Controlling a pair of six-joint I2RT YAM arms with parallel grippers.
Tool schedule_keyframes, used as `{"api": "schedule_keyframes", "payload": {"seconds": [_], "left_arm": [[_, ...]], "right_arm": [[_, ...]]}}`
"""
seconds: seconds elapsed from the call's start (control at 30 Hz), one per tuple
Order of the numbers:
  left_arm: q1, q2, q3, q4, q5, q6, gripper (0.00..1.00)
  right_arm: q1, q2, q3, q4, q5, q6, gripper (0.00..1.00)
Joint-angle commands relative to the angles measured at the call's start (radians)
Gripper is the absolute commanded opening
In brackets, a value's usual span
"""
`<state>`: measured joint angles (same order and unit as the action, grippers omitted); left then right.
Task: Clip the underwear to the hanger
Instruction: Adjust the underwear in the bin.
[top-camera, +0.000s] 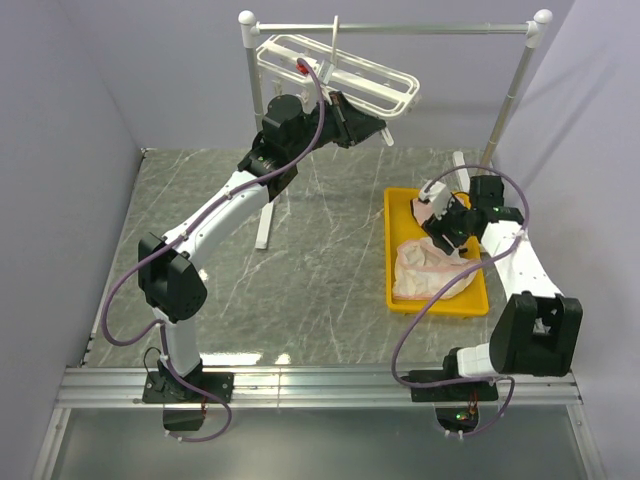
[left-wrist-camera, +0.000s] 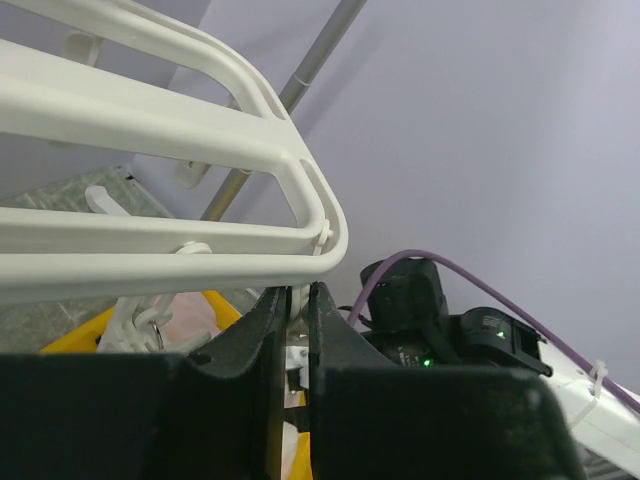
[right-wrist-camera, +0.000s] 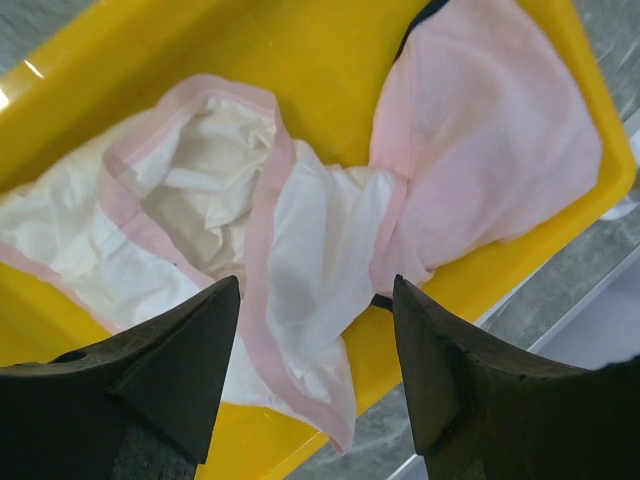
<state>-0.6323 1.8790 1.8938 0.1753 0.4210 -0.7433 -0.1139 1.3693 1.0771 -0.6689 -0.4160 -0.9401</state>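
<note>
The white hanger hangs from the rail at the back. My left gripper is raised to its right end. In the left wrist view the jaws stand almost together, shut on a small white clip under the hanger's corner. The underwear lies crumpled in a yellow tray on the right. My right gripper hovers just over it, open. Between its fingertips a pale brief with a pink band shows untouched. A pinker one lies beside it.
A grey rail stand with white ball ends spans the back, its right leg slanting down close behind the tray. The tray's edge and the marble table lie under the right fingers. Purple walls close in both sides.
</note>
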Motion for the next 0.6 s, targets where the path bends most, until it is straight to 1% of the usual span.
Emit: {"api": "schedule_keyframes", "payload": {"seconds": [0.0,0.1,0.27,0.4,0.43,0.47,0.5,0.53,0.57], "left_arm": [[0.003,0.009,0.034,0.029,0.007,0.007,0.0],[0.003,0.012,0.037,0.03,0.01,0.005,0.0],[0.003,0.011,0.033,0.029,0.007,0.005,0.0],[0.003,0.009,0.027,0.027,0.007,0.009,0.0],[0.003,0.008,0.027,0.029,0.007,0.009,0.0],[0.003,0.008,0.027,0.029,0.01,0.007,0.0],[0.005,0.009,0.028,0.03,0.01,0.005,0.0],[0.003,0.011,0.028,0.032,0.012,0.004,0.0],[0.003,0.012,0.03,0.032,0.01,-0.001,0.0]], "right_arm": [[0.035,0.037,-0.02,0.089,0.155,-0.014,0.7],[0.052,0.053,-0.054,0.132,0.204,-0.034,0.71],[0.082,0.056,-0.055,0.111,0.184,-0.023,0.72],[0.109,0.007,-0.094,0.121,0.197,-0.028,0.73],[0.109,-0.002,-0.133,0.138,0.235,-0.034,0.73],[0.15,-0.013,-0.156,0.161,0.258,-0.04,0.73],[0.157,-0.025,-0.179,0.223,0.284,-0.043,0.73],[0.164,-0.032,-0.227,0.261,0.349,-0.054,0.73],[0.175,-0.035,-0.249,0.297,0.377,-0.06,0.73]]}}
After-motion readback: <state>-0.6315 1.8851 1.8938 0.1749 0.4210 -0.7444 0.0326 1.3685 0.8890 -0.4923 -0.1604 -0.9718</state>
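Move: The white underwear with pink bands lies crumpled in the yellow bin under the open right hand, its middle about 4 cm back, 1 cm to the left and some 8 cm below. The pink cloth lies about 10 cm ahead and 2 cm to the left, and the bin's right rim is level with the hand, roughly 9 cm to its right. From the left hand, up at the hanger, the underwear is about 20 cm right, 10 cm back and some 37 cm down. The right hand sinks about 5 cm almost straight down into the bin, over the bunched front part of the underwear, with a short halt before the last centimetre. On the way the wrist rolls some 13 degrees so that its left side drops and the fingers point more steeply down, staying wide open on both sides of the white fold and its pink band, with no touch to be seen yet. ##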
